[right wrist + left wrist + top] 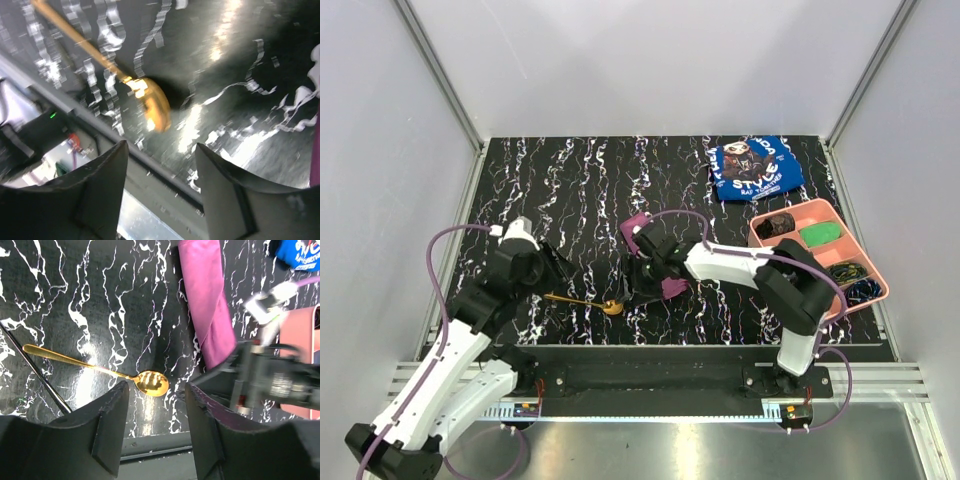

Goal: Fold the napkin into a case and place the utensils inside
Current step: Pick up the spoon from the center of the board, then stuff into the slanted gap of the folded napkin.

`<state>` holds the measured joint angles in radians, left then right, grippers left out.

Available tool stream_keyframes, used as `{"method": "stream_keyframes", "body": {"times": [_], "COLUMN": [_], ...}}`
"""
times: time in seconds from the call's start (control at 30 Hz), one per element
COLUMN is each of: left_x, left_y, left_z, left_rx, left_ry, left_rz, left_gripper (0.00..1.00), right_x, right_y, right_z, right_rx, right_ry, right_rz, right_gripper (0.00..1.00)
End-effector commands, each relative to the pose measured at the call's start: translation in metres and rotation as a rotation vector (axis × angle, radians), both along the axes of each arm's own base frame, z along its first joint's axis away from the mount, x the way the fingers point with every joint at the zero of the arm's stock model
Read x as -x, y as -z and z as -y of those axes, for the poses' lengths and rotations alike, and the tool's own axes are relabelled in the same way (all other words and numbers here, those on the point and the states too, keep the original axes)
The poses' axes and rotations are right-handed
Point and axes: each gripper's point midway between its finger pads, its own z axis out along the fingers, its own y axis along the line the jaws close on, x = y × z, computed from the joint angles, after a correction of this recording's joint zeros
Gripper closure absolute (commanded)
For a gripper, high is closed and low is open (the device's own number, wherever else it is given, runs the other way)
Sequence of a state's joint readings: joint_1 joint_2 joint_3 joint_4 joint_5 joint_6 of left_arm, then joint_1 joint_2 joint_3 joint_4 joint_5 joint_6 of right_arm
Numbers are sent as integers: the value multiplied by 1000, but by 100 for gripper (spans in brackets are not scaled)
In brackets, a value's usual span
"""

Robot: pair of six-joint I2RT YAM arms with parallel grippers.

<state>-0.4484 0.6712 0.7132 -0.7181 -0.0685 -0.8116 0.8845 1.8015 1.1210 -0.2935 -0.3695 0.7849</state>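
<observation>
The plum-purple napkin [636, 226] lies folded into a narrow strip [207, 305] at the table's middle. My right arm hides most of it from above. The gold spoon [586, 300] lies on the black marbled table to the left of the strip, bowl [152, 382] pointing toward it and handle running left. My left gripper [156, 395] hovers open high above the table near the spoon's handle, nothing between its fingers. My right gripper [161, 150] is also open and empty just left of the strip, with the spoon bowl [155, 107] ahead of it.
A blue printed cloth [755, 167] lies at the back right. A pink compartment tray [788, 213] holding small items sits on the right. The table's near edge and metal rail [150, 447] run just below both grippers. White walls enclose the table.
</observation>
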Motion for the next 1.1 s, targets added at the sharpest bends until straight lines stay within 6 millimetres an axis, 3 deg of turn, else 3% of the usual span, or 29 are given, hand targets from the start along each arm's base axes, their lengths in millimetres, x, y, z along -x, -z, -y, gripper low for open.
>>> {"method": "stream_keyframes", "body": {"times": [0.0, 0.23, 0.3, 0.4, 0.43, 0.5, 0.53, 0.67, 0.73, 0.77, 0.8, 0.83, 0.87, 0.9, 0.93, 0.97, 1.03, 1.07], "left_x": [-15, -32, -42, -62, -67, -85, -94, -138, -168, -177, -196, -201, -212, -223, -225, -231, -236, -239], "left_y": [-16, -34, -36, -42, -45, -44, -54, -69, -69, -68, -60, -57, -34, -35, -28, -6, -4, 13], "left_z": [2, 14, 15, 22, 25, 30, 34, 46, 55, 62, 71, 85, 94, 103, 116, 126, 148, 155], "left_rx": [-14, 12, 27, 90, 120, 151, 170, 183, 197, 210, 219, 221, 205, 188, 171, 168, 183, 181], "left_ry": [7, 90, 100, 128, 150, 170, 184, 205, 223, 240, 259, 301, 315, 326, 355, 369, 406, 412], "left_rz": [19, 52, 62, 76, 76, 67, 84, 139, 174, 187, 195, 203, 168, 188, 189, 151, 163, 132], "left_gripper": [52, 57, 57, 57, 57, 57, 57, 64, 68, 70, 77, 81, 86, 92, 94, 95, 99, 100], "right_x": [-5, -1, 0, -2, -2, -4, -8, -11, -12, -6, -10, -7, -6, -2, -5, -4, 3, 6], "right_y": [20, 33, 37, 41, 42, 27, 18, -33, -32, -43, -47, -49, -50, -42, -44, -41, -32, -29], "right_z": [-10, -34, -35, -37, -37, -35, -34, 8, 38, 51, 61, 80, 89, 107, 121, 131, 156, 163], "right_rx": [19, -47, -53, -71, -91, -132, -152, -204, -134, -148, -143, -108, -93, -31, -12, 16, 85, 102], "right_ry": [65, 66, 71, 95, 120, 154, 201, 393, 515, 540, 592, 644, 673, 723, 772, 798, 868, 886], "right_rz": [5, -40, -51, -59, -60, -40, -26, 60, 68, 75, 85, 102, 109, 89, 121, 118, 98, 93], "right_gripper": [38, 57, 67, 95, 100, 100, 100, 100, 100, 100, 100, 100, 100, 100, 100, 100, 100, 100]}}
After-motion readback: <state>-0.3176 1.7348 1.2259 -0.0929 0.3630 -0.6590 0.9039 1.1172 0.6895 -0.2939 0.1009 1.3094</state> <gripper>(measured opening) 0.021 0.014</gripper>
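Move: The spoon's bowl is some 4 cm to the left of the right hand and 5 cm below, level with it fore and aft; the spoon's middle is about 11 cm left and 1 cm farther out. The folded napkin lies about 12 cm ahead of that hand, 6 cm to its right and 5 cm below. From the left hand the bowl is roughly 10 cm right, 1 cm back and 16 cm down. The spoon, lying free at first, is pinched by the outer end of its bowl: the right hand sinks about 4 cm, slips left and shuts on it, then lifts it and carries it right towards the napkin, turning some 40 degrees clockwise. The left hand, empty, reaches forward about 22 cm and right towards the napkin's far end, closing its fingers. ##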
